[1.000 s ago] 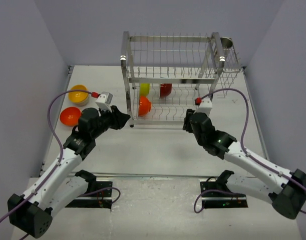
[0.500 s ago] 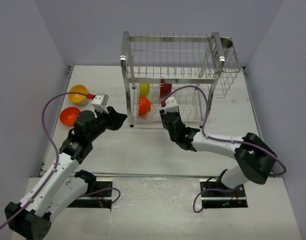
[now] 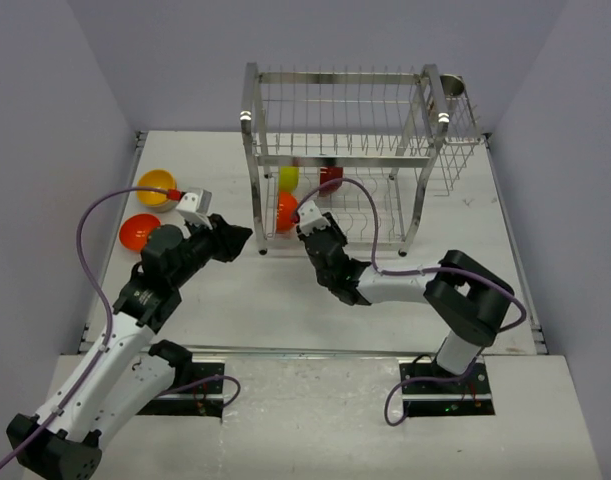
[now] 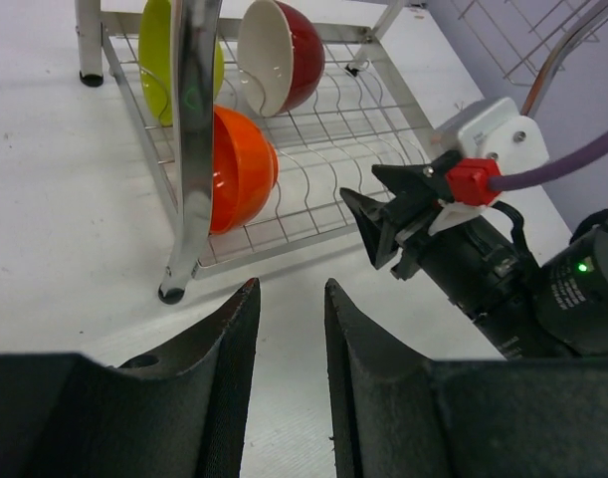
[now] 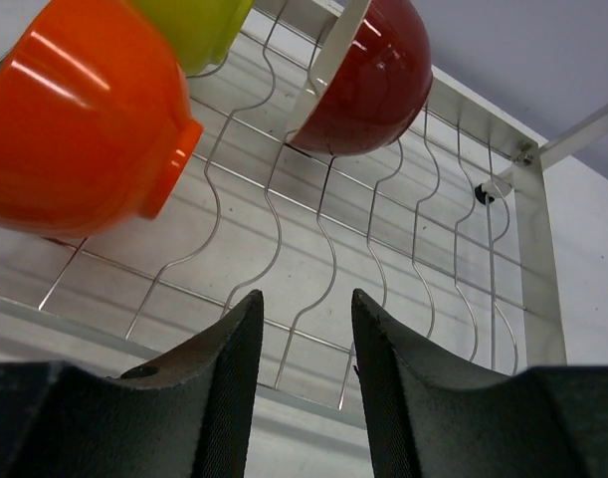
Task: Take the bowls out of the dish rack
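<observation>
The dish rack (image 3: 340, 150) stands at the back of the table. On its lower tier sit an orange bowl (image 3: 286, 211), a lime-green bowl (image 3: 288, 178) and a dark red bowl (image 3: 331, 178). My right gripper (image 3: 305, 221) is open and empty at the rack's front edge, just right of the orange bowl (image 5: 85, 119), with the dark red bowl (image 5: 368, 85) beyond it. My left gripper (image 3: 247, 237) is open and empty on the table side of the rack's front left post (image 4: 194, 129). The orange bowl (image 4: 239, 169) lies behind that post.
A yellow bowl (image 3: 157, 188) and an orange-red bowl (image 3: 140, 232) rest on the table at the far left. A metal cup (image 3: 451, 85) sits in the rack's side basket at the upper right. The rack's upper tier holds no bowls.
My right arm has swung left along the rack's front, from its right end to beside the orange bowl. My left arm has drawn back slightly.
</observation>
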{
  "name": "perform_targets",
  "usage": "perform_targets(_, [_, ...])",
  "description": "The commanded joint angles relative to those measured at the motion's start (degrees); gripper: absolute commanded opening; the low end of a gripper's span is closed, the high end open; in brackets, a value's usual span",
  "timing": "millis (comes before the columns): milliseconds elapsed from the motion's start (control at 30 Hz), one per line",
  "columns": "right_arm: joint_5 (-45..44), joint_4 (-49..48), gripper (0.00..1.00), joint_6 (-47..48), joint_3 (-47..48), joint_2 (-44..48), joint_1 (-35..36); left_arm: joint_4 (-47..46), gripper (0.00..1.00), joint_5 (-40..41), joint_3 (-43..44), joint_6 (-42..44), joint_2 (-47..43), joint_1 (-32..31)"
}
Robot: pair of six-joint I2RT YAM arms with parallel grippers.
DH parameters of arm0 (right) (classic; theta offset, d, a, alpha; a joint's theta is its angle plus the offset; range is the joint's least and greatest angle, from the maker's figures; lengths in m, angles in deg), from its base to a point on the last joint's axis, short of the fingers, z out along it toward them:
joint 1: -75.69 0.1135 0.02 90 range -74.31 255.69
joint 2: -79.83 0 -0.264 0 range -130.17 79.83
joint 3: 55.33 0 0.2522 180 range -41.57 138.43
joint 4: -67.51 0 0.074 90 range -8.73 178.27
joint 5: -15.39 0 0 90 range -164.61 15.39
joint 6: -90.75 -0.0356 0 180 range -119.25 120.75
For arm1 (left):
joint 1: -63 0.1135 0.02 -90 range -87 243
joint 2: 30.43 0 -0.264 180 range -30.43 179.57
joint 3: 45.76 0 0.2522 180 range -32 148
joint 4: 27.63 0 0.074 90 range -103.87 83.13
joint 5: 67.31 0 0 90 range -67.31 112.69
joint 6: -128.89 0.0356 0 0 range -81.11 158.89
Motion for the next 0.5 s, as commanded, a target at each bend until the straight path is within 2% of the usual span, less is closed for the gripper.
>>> perform_targets(0, [-2.45, -1.79, 0.42, 1.13, 6.39, -2.56, -0.53, -0.23, 0.34, -1.00, 0.37, 0.40, -1.74, -0.33])
perform_targets(67, [-5.09, -0.28, 0.42, -2.90, 6.67, -2.66, -0.35, 0.12, 0.34, -1.52, 0.28, 0.40, -2.28, -0.33])
perform_targets(133, [-7.28, 0.60, 0.41, -6.94, 3.70, 1.11, 0.61, 0.12, 0.34, -3.19, -0.07, 0.58, -2.45, -0.33])
perform_targets(267, [-14.57, -6.31, 0.41, -5.39, -4.04, 10.60, 5.44, -0.58, 0.36, -6.71, -1.39, 1.20, -0.35, -0.33])
perform_targets(367, [-19.92, -6.61, 0.41, -5.29, -8.96, 19.02, 10.10, -1.89, 0.33, -6.63, -1.48, 0.06, 0.71, -0.42])
perform_targets(400, [-21.52, -3.56, 0.41, -6.42, -10.19, 21.14, 11.06, -1.98, 0.33, -5.84, -1.31, -0.21, 2.02, -0.42])
perform_targets(433, [-23.10, 1.08, 0.41, -14.26, -10.38, 23.60, 12.20, -2.16, 0.33, -5.66, -0.69, -0.30, 2.99, -0.60])
perform_targets(467, [-23.98, 19.05, 0.41, -21.83, -10.03, 29.20, 12.30, -2.16, 0.33, -5.31, -0.25, -0.56, 5.26, -1.29])
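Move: The orange bowl lies some 6 cm ahead of the right hand, about 11 cm to its left and 4 cm lower. At the same height, the red bowl stands roughly 15 cm ahead and 1 cm to the right of the right hand, and the green one about 15 cm ahead and 11 cm left. From the left hand, the orange bowl is some 15 cm ahead, 9 cm right and 16 cm below. Ease the empty right gripper about 1 cm further in and left, then swiftly draw it back about 8 cm from the rack and bowls, rising 6 cm and drifting right, left side rolling up some 15 degrees, fingers kept part open. Lift the left hand slightly, then lower it and swing it a little right towards the orange bowl, turning slightly clockwise. ##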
